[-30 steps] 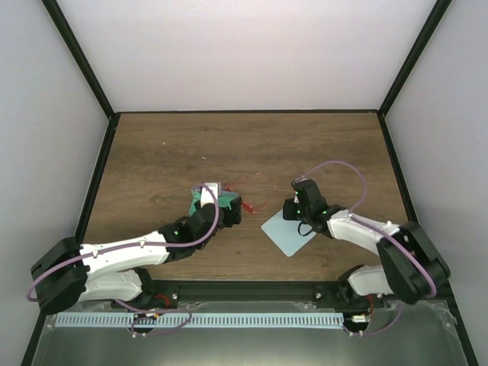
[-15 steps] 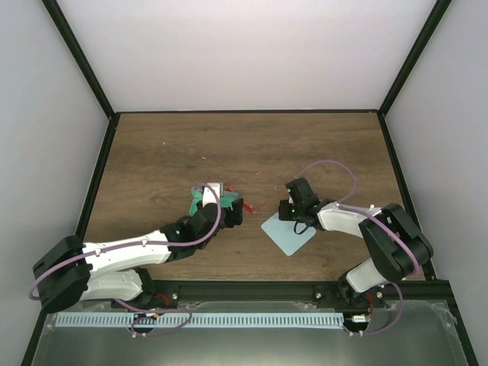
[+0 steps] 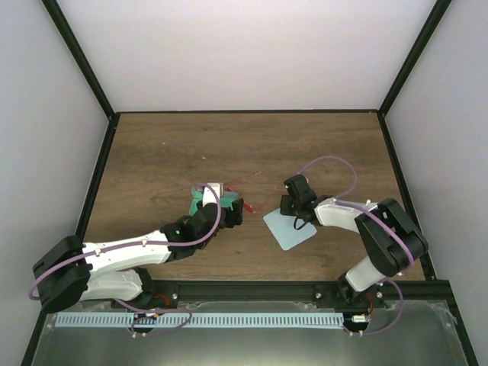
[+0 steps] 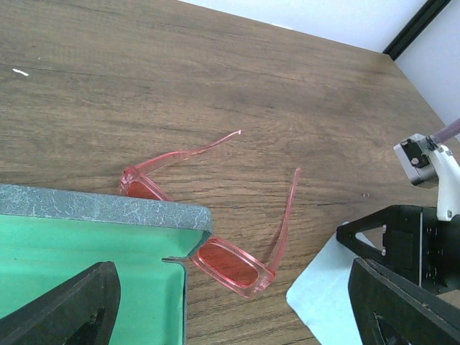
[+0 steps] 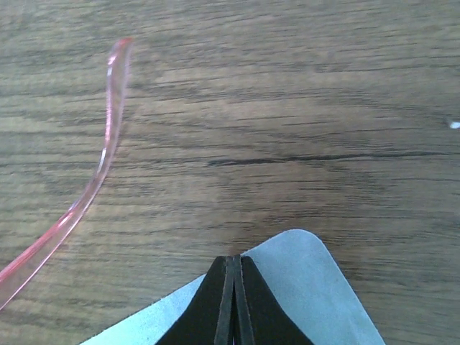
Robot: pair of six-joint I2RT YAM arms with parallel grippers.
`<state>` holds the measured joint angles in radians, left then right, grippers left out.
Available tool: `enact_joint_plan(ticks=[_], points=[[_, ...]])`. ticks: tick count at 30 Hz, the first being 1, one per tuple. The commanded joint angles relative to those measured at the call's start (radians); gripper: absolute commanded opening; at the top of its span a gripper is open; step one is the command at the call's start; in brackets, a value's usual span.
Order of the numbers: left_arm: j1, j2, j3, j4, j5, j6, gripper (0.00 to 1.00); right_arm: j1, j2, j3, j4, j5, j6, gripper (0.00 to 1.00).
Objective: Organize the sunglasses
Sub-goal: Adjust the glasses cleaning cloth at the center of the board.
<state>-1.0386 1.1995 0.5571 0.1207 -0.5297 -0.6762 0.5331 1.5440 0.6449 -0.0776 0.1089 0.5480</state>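
The sunglasses [image 4: 224, 264], with red translucent lenses and thin pink arms unfolded, lie on the wooden table [image 4: 215, 65]. One lens is tucked behind the corner of the open grey case with green lining [image 4: 79, 251]. My left gripper [image 4: 231, 277] is open, one finger over the lining and the other [image 4: 402, 305] over the light blue cloth [image 4: 323, 295]. In the top view it [image 3: 226, 204] hovers at the case [image 3: 203, 200], beside the sunglasses [image 3: 245, 200]. My right gripper [image 5: 233, 260] is shut, its tips at the cloth's [image 5: 302, 287] far corner. One sunglasses arm [image 5: 100, 165] runs to its left.
The cloth [image 3: 290, 229] lies flat at centre right, with the right gripper [image 3: 290, 206] on its far edge. Black frame posts and white walls bound the table [image 3: 244, 145].
The right gripper has slid a little left and away from me along the cloth's far corner, and the cloth shifted slightly with it. The left arm has not moved.
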Motion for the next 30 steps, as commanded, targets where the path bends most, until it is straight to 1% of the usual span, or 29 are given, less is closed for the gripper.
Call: enact_joint_plan(ticks=[1,5,9,14,16,18,20,21,25,27,30], points=[[0.000,-0.011,0.027,-0.004,-0.004,0.006,0.89,-0.014,0.017,-0.001,-0.114,0.111,0.040,0.01],[0.001,-0.011,0.027,-0.006,-0.009,0.006,0.89,-0.017,-0.007,-0.013,-0.143,0.163,0.064,0.01],[-0.001,-0.002,0.028,-0.004,-0.005,0.007,0.89,-0.017,-0.069,-0.023,-0.152,0.174,0.070,0.01],[-0.001,0.009,0.032,0.000,0.007,0.006,0.89,-0.016,-0.317,-0.122,-0.044,0.059,0.017,0.01],[-0.001,0.010,0.032,0.000,0.006,0.006,0.89,-0.016,-0.371,-0.126,-0.063,-0.001,0.016,0.01],[0.000,0.014,0.032,0.000,0.011,0.005,0.89,-0.016,-0.374,-0.115,-0.105,-0.089,0.036,0.01],[0.000,0.015,0.034,0.001,0.022,0.002,0.89,-0.015,-0.388,-0.135,-0.097,-0.192,0.047,0.01],[-0.001,0.013,0.035,0.002,0.028,0.000,0.89,-0.015,-0.401,-0.149,-0.088,-0.213,0.051,0.01],[-0.001,0.008,0.034,0.001,0.032,-0.002,0.89,-0.015,-0.406,-0.166,-0.098,-0.205,0.036,0.01],[0.000,0.003,0.030,0.007,0.032,0.002,0.89,-0.015,-0.376,-0.166,-0.099,-0.196,0.020,0.01],[-0.001,0.006,0.028,0.008,0.027,0.003,0.88,-0.015,-0.317,-0.174,-0.077,-0.226,0.013,0.02]])
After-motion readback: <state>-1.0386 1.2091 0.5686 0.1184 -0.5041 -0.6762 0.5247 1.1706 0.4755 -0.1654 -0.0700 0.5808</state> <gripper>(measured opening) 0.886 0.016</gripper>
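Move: The right hand's closed fingertips are already on the cleaning cloth close to its far corner. The cloth's middle lies about 6 cm back and 1 cm right of them, just below. The pink sunglasses stand roughly 12 cm to the left and 4 cm farther out, the open glasses case about 24 cm left and 3 cm out. From the idle left hand, the cloth's middle is some 14 cm right, about level, and 14 cm down. Sideways to the right first, the right hand drags the cloth's far part some 3.5 cm with its shut fingertips. Then it comes off the cloth, rising about 6 cm as it draws back towards the base and swings left again. It ends sinking a little over the cloth's middle, fingers still shut, its left side rolled up roughly 10 degrees. ##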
